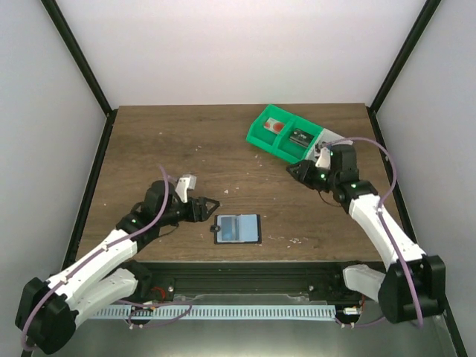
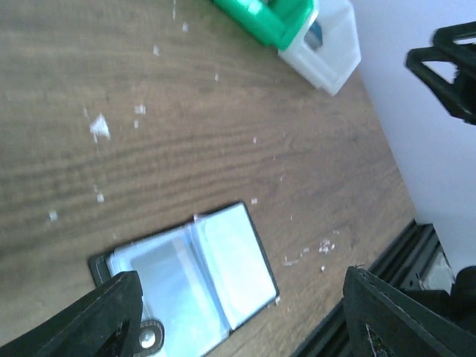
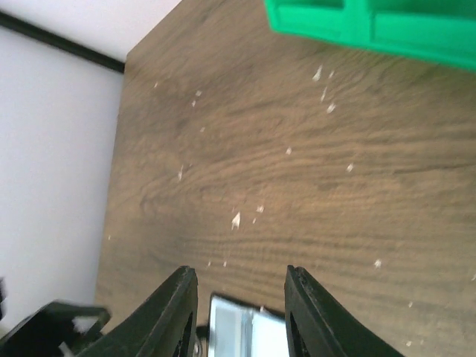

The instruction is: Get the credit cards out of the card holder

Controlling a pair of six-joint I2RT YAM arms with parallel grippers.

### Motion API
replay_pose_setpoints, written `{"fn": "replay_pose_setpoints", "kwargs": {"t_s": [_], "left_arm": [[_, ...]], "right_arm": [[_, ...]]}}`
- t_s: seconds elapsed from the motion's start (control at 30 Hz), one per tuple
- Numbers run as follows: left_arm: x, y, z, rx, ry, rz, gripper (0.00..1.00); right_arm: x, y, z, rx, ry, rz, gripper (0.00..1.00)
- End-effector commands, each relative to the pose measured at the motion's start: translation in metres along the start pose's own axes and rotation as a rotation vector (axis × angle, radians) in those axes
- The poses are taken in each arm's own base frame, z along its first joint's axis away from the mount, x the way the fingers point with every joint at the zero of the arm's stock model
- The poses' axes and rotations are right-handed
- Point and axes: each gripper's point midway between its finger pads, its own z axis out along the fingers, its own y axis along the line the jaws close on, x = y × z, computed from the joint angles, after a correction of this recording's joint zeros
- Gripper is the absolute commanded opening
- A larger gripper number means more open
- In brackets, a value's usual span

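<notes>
The card holder point(image 1: 238, 228) lies open flat on the wooden table near the front edge, showing two pale blue-grey panels inside a black rim. In the left wrist view the card holder point(image 2: 193, 271) sits just ahead of my left gripper point(image 2: 242, 279), whose jaws stand wide apart over its near side without touching it. From above, my left gripper point(image 1: 210, 208) is just left of the holder. My right gripper point(image 1: 294, 170) hovers by the green bin, partly open and empty; the card holder point(image 3: 245, 331) shows far below it. I cannot tell whether credit cards sit in the panels.
A green-and-white compartment bin point(image 1: 262, 134) stands at the back right with a red-and-white flat item point(image 1: 275, 126) and a dark one point(image 1: 300, 136) inside. White specks dot the wood. A black rail point(image 1: 245, 277) runs along the table's front edge.
</notes>
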Motion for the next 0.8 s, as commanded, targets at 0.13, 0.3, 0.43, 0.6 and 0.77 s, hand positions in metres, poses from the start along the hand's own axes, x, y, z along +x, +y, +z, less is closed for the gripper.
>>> {"fn": "replay_pose_setpoints", "kwargs": {"t_s": [0.13, 0.3, 0.43, 0.6, 0.77], "left_arm": [[0.030, 0.002, 0.021, 0.123, 0.064, -0.131, 0.75], [0.043, 0.006, 0.029, 0.139, 0.112, -0.135, 0.74], [0.053, 0.023, 0.034, 0.083, 0.117, -0.169, 0.79], [0.064, 0.028, 0.039, 0.091, 0.140, -0.184, 0.77], [0.075, 0.030, 0.040, 0.135, 0.136, -0.204, 0.73]], "right_arm": [[0.056, 0.015, -0.013, -0.079, 0.041, -0.014, 0.34], [0.083, 0.015, -0.008, -0.084, 0.077, 0.003, 0.33], [0.107, 0.017, 0.004, -0.076, 0.141, -0.002, 0.33], [0.136, 0.029, 0.021, -0.090, 0.227, -0.025, 0.33], [0.161, 0.038, 0.039, -0.084, 0.288, -0.059, 0.33]]}}
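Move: The card holder lies open on the table about 7 cm to the right of the left hand, some 1 cm back of level with it, and 16 cm below. From the right hand it is roughly 17 cm to the left, 11 cm back and 19 cm down. Behind the right hand's travel, the green tray lies some 27 cm straight ahead of that hand, and the white tray about 18 cm ahead and 16 cm to its right. The card holder is being closed in on from both sides: the empty right hand leaves the trays, sweeping back about 11 cm and left nearly as far while sinking 7 cm, its fingers turning some 15 degrees counter-clockwise and tipping down. The left hand mainly lowers, about 9 cm, beside the holder's strap end, tipping its fingers down some 15 degrees and keeping them widely open. No touch is seen. ##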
